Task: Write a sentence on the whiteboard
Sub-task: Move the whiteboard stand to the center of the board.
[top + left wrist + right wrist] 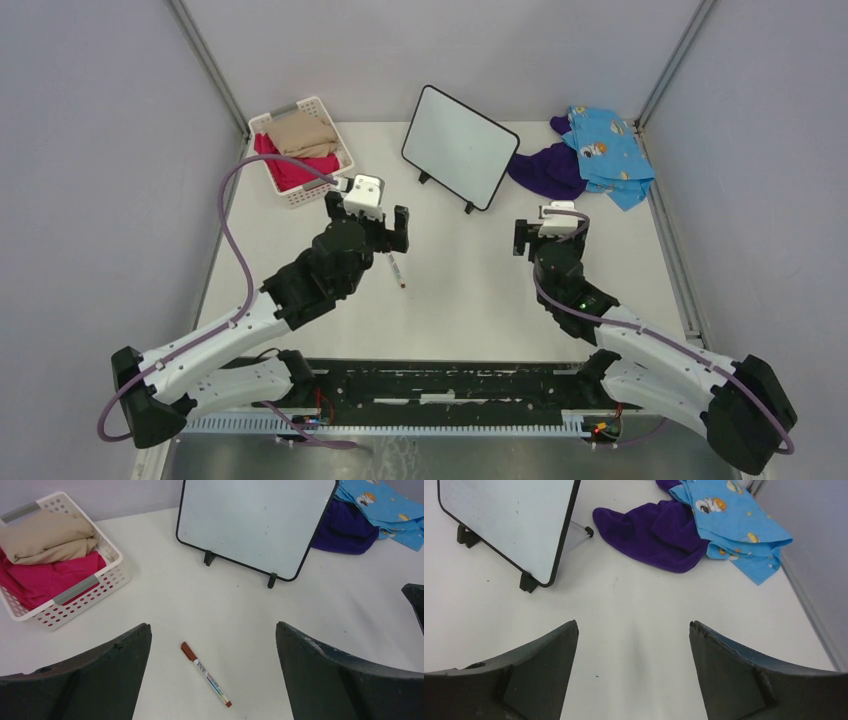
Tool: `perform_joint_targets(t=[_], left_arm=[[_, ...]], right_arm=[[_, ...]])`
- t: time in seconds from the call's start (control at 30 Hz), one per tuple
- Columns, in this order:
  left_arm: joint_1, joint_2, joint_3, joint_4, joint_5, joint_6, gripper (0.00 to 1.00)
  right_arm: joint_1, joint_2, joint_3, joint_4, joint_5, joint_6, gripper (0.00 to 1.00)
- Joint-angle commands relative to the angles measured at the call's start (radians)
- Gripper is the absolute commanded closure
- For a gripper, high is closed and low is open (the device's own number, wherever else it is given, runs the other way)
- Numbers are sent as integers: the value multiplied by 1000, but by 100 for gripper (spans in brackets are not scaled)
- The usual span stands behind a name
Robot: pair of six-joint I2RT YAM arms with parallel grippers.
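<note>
The whiteboard (460, 145) stands tilted on its black feet at the back middle of the table. Its face (255, 522) is blank apart from faint specks, and no sentence shows on it. A marker (397, 271) with a red cap lies flat on the table. In the left wrist view the marker (206, 674) lies below and between the spread fingers of my left gripper (212, 625), which is open above it and touches nothing. My left gripper (367, 210) hovers in front of the board. My right gripper (552, 232) is open and empty over bare table (633, 622), near the board's right corner (506, 520).
A white basket (300, 197) holding beige and pink cloths stands at the back left (75, 590). A purple cloth (545, 170) and a blue printed cloth (605, 150) lie at the back right (654, 535). Grey walls close in both sides.
</note>
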Motion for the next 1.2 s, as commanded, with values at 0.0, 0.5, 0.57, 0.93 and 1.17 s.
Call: perform_joint_targets(t=[0.0, 0.5, 0.57, 0.93, 1.17], left_arm=[[-3, -26, 16, 25, -94, 12, 0], [-4, -73, 6, 34, -109, 13, 1], [-3, -75, 8, 34, -109, 11, 1], [-3, -85, 9, 29, -115, 3, 1], [-3, -82, 14, 25, -113, -4, 1]], right_arm=[[-29, 86, 45, 60, -56, 152, 13], [16, 629, 346, 154, -111, 335, 32], [16, 693, 405, 110, -88, 375, 33], [21, 926, 675, -125, -13, 522, 36], [21, 1017, 768, -220, -2, 575, 39]])
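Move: The right hand is open, and the whiteboard's right stand foot lies about 20 cm ahead of it, 15 cm to its left and 17 cm below. The whiteboard's middle is some 31 cm ahead, 17 cm left and 9 cm below; the purple cloth is about 31 cm ahead, 4 cm right and 17 cm down. From the left hand, that same foot lies roughly 22 cm ahead, 17 cm right and 27 cm below. Left and forward, sinking as it goes, the right hand sweeps about 20 cm across and closes in on the whiteboard's right stand foot, dropping nearly 10 cm. Its fingers tip down some 15 degrees, its left side rolls up a little, and the wide-open gripper narrows to about two thirds. The left hand eases a couple of centimetres left and up, still open. ##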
